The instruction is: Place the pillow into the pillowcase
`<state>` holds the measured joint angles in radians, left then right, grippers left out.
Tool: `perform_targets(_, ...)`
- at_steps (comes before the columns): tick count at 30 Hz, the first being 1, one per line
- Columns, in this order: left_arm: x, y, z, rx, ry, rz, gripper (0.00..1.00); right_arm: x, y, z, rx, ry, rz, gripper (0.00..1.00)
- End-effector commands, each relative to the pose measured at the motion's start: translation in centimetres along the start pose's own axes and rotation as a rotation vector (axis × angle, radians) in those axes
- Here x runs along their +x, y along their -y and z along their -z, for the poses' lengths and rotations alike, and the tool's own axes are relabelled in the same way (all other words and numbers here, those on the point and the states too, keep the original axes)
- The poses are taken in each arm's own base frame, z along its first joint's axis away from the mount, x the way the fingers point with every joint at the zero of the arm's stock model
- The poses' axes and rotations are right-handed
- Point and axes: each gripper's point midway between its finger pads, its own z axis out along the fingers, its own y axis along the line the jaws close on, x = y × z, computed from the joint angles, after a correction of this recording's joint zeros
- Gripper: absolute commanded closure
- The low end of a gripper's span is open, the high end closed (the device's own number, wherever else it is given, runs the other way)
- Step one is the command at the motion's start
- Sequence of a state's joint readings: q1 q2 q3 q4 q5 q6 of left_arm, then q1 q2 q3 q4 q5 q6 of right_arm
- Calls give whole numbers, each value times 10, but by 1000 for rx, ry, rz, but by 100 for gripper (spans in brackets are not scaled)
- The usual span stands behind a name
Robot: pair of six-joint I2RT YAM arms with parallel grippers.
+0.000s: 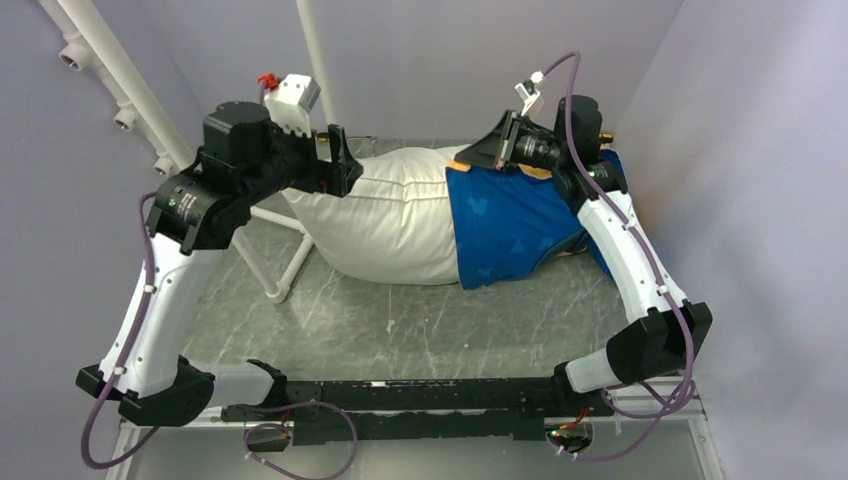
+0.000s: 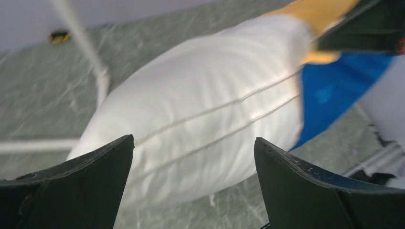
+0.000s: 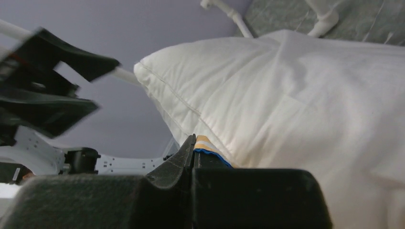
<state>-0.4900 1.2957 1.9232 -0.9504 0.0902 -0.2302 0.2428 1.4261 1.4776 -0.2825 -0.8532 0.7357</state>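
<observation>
The plump white pillow (image 1: 385, 220) lies across the back of the table, and its right end sits inside the blue pillowcase (image 1: 510, 225). My left gripper (image 1: 338, 160) hovers open at the pillow's left end; in the left wrist view the pillow (image 2: 210, 119) fills the space beyond the spread fingers (image 2: 95, 176), which hold nothing. My right gripper (image 1: 482, 152) is shut on the pillowcase's yellow-and-blue hem (image 3: 209, 147) at the top of the opening, right against the pillow (image 3: 296, 95).
A white pipe frame (image 1: 290, 255) stands on the grey marbled table (image 1: 400, 330) under the pillow's left end. More white pipes (image 1: 110, 80) run along the back left wall. Pale walls close in on both sides and the back.
</observation>
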Motion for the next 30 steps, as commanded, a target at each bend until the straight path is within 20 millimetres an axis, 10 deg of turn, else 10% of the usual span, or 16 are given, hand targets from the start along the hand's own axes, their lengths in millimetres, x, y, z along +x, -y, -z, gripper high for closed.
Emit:
perform_targets(1,52,-68,-11,-366,-150,79,1,-46,-40,9,-72,128,117,100)
perform_targets(12,94,-126,-73,-288,-235,365,1,-23,-21,10,-30,69,75,100)
perform_targets(15,94,-91,-101,8,-224,372,24,-20,-12,2,-31,47,45,100)
perform_targets(20,81,-5,-133,355,-243,353,98,-16,-30,-24,-120,-9,15,100)
perform_targets(24,37,69,-140,524,-158,320,100,-25,-83,-37,-255,-4,29,100)
perform_targets(30,-4,102,-145,462,-34,301,100,-39,-169,-42,-467,4,61,100)
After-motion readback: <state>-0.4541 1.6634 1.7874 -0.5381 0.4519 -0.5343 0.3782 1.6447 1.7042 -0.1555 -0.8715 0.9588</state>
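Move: The pillow's bare left end lies under the left gripper, its part to grab about 7 cm ahead, 4 cm left and 16 cm below. The pillowcase rim, already pinched by the right gripper, is some 20 cm right of the left gripper, 5 cm ahead and 6 cm lower; the pillowcase body lies about 33 cm right, level in reach and 25 cm below. From the right gripper, that pillow end is roughly 24 cm left, 2 cm ahead and 10 cm below. Drop the open left gripper about 15 cm onto the pillow's left end, swinging left and forward and tipping it some 25 degrees down, then shut it on the white cloth and pull right about 18 cm towards the case mouth, rising slightly. Keep the right gripper's pinch on the rim, lift it a little and let it sink back, then draw the rim left about 7 cm over the pillow, rising again at the end. ##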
